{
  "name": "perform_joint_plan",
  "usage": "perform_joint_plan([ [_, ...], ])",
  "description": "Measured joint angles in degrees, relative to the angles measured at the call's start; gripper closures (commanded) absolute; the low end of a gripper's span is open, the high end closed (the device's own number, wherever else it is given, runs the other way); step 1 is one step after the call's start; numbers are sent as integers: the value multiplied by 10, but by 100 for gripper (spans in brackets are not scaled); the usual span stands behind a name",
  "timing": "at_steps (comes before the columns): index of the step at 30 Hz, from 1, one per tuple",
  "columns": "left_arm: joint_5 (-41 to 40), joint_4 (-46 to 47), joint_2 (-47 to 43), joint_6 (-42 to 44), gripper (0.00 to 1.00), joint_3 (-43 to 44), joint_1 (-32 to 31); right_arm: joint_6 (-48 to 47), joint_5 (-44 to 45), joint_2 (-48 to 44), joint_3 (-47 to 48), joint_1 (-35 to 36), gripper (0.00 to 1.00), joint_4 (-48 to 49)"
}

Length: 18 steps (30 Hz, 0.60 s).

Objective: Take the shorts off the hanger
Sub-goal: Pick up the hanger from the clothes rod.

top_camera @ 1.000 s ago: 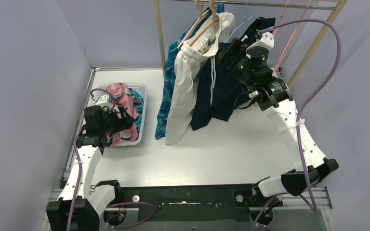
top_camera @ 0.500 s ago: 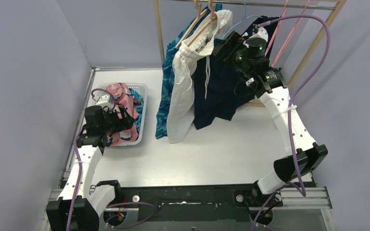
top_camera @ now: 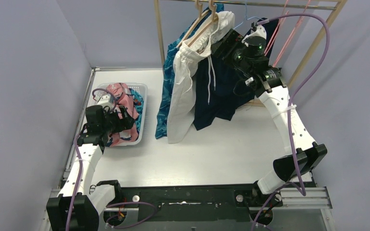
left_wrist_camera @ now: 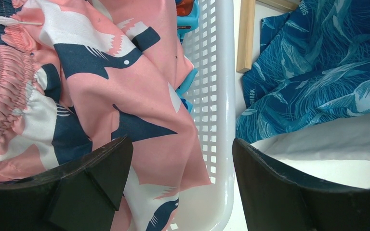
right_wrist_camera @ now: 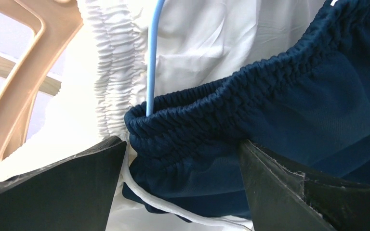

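Navy shorts (top_camera: 221, 91) hang by their elastic waistband (right_wrist_camera: 279, 110) on a thin blue hanger (right_wrist_camera: 153, 53) at the rail. My right gripper (top_camera: 224, 45) is up at that waistband, open, with the gathered navy band lying between its two wide-set jaws (right_wrist_camera: 183, 183). White drawstring shorts (top_camera: 183, 86) hang just left on a wooden hanger (top_camera: 200, 29), and blue leaf-pattern shorts (top_camera: 166, 96) hang behind them. My left gripper (top_camera: 120, 120) hovers open over the basket (left_wrist_camera: 219, 96), empty (left_wrist_camera: 178, 192), above pink-and-navy shorts (left_wrist_camera: 125, 82).
The wooden rack's left post (top_camera: 160, 33) and slanted right post (top_camera: 318, 43) frame the clothes. Empty pink hangers (top_camera: 284, 33) hang at the right end. The white basket (top_camera: 142, 115) stands at the table's left with a teal garment under the pink pair.
The right arm has shifted slightly left toward the rail, bringing its jaws up to the navy waistband, and they have spread slightly wider. The left arm has stayed still.
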Motion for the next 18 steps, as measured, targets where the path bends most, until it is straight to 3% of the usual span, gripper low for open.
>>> perform_joint_plan([
  [6, 0, 0, 3, 0, 24, 0, -1, -3, 38, 21, 35, 9, 12, -7],
  [11, 0, 0, 4, 0, 24, 0, -1, -10, 116, 42, 52, 23, 18, -50],
  [14, 0, 0, 5, 0, 24, 0, -2, -17, 158, 44, 56, 29, 35, -69],
  [18, 0, 0, 6, 0, 24, 0, -3, -40, 200, 22, 41, 36, 42, -78],
])
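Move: The left end of the navy shorts' waistband, with the blue hanger's tip inside, lies about 3 cm ahead of the right hand and 2 cm to its left, roughly level with it. From that hand, the white shorts' waistband is some 5 cm ahead and 5 cm left, and the front wooden hanger some 3 cm ahead, 9 cm left and 3 cm higher. From the left hand, the navy waistband end lies about 15 cm ahead, 26 cm right and 26 cm up. Closing around the left end of the navy waistband, blue hanger tip inside, the right hand brings its fingers in from wide open to about two thirds and gathers the band between them. It first reaches forward about 2 cm while sinking as much, then swings some 3 cm right, away from the white shorts, easing back at the end; the wrist turns clockwise about 15 degrees and its left side dips. ##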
